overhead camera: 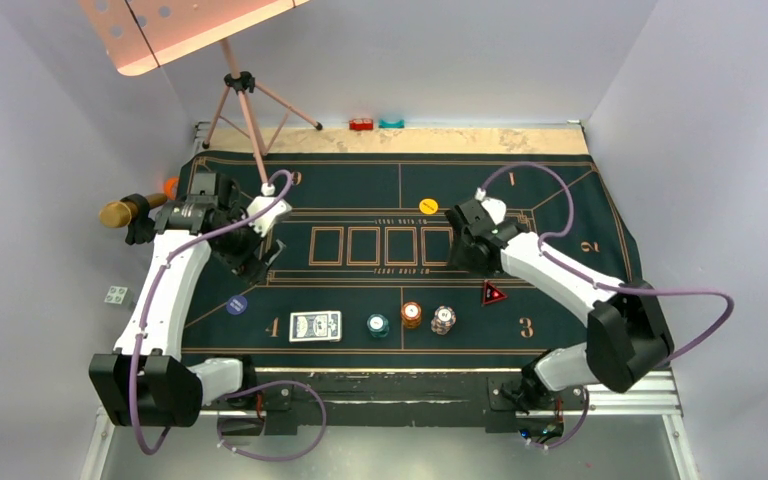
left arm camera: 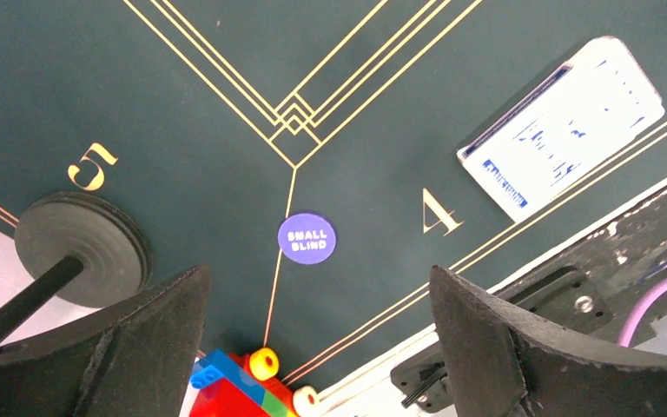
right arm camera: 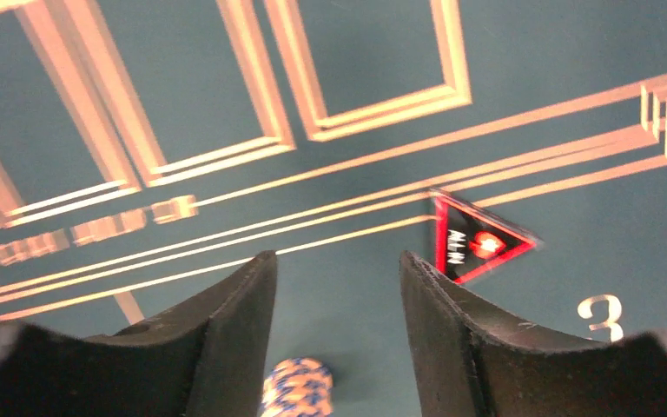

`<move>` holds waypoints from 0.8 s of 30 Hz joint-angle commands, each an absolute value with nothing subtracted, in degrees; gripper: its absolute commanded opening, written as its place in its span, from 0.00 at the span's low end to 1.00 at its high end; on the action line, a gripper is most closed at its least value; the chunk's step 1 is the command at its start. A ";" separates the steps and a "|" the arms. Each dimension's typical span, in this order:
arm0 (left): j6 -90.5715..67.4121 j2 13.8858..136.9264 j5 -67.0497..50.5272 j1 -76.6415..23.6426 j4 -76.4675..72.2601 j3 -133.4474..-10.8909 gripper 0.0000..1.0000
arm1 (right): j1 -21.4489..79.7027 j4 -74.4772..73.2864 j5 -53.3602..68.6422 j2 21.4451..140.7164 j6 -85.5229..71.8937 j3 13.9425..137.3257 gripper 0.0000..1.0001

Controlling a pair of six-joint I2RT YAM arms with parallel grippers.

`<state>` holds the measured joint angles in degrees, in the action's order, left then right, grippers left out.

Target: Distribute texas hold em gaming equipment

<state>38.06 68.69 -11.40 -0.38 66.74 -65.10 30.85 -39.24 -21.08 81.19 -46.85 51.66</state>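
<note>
On the green felt mat (overhead camera: pixel 560 190), a blue-and-white card deck (overhead camera: pixel 315 326) lies near the front by the number 4. Right of it stand teal (overhead camera: pixel 377 325), orange (overhead camera: pixel 412 315) and white-red (overhead camera: pixel 444 320) chip stacks. The red triangle marker (overhead camera: pixel 493 293) lies further right. A blue disc (overhead camera: pixel 237 305) sits front left and a yellow disc (overhead camera: pixel 428 206) sits in the back middle. My left gripper (left arm camera: pixel 319 274) hangs wide open above the "small blind" blue disc (left arm camera: pixel 307 243), holding nothing. My right gripper (right arm camera: pixel 337 256) is open over bare felt, between the triangle (right arm camera: pixel 478 245) and the orange stack (right arm camera: pixel 297 387).
A tripod stand (overhead camera: pixel 245 95) rises at the back left, and a separate dark round base (left arm camera: pixel 82 248) sits on the mat's left edge. A gold-tipped cylinder (overhead camera: pixel 125 212) lies off the mat at left. Red (overhead camera: pixel 361 124) and teal (overhead camera: pixel 392 123) blocks sit at the back. Toy bricks (left arm camera: pixel 234 387) lie by the front-left corner.
</note>
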 commanded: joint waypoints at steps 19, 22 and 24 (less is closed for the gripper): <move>31.91 64.42 -26.30 -0.29 67.08 -62.82 1.00 | 56.06 -28.50 -7.39 82.12 -22.10 68.55 0.81; 30.81 64.26 -25.10 -0.33 65.52 -62.26 1.00 | 59.78 -29.41 -7.42 82.98 -20.35 67.86 0.84; 29.72 64.13 -24.41 -0.32 64.66 -62.23 1.00 | 61.84 -30.77 -8.16 84.02 -19.36 67.86 0.88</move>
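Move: The green chip stack, which the right hand goes for, lies about 18 cm to its left and 9 cm back, some 4 cm lower. The orange stack is 10 cm left and 7 cm back, the grey stack 4 cm left and 8 cm back, the red triangle 4 cm right and 2 cm back. From the left hand the card deck lies roughly 12 cm right, 5 cm back and 14 cm below; the small blind button is 4 cm left, level with it. Towards the green chip stack the right hand sweeps about 20 cm left, arching up some 15 cm away from the triangle, then sinking and drawing back as its wrist turns about 50 degrees counter-clockwise and its fingers open wide. The left hand, fingers still open, shifts right, then back towards the deck, its fingertips tilting rightward. ##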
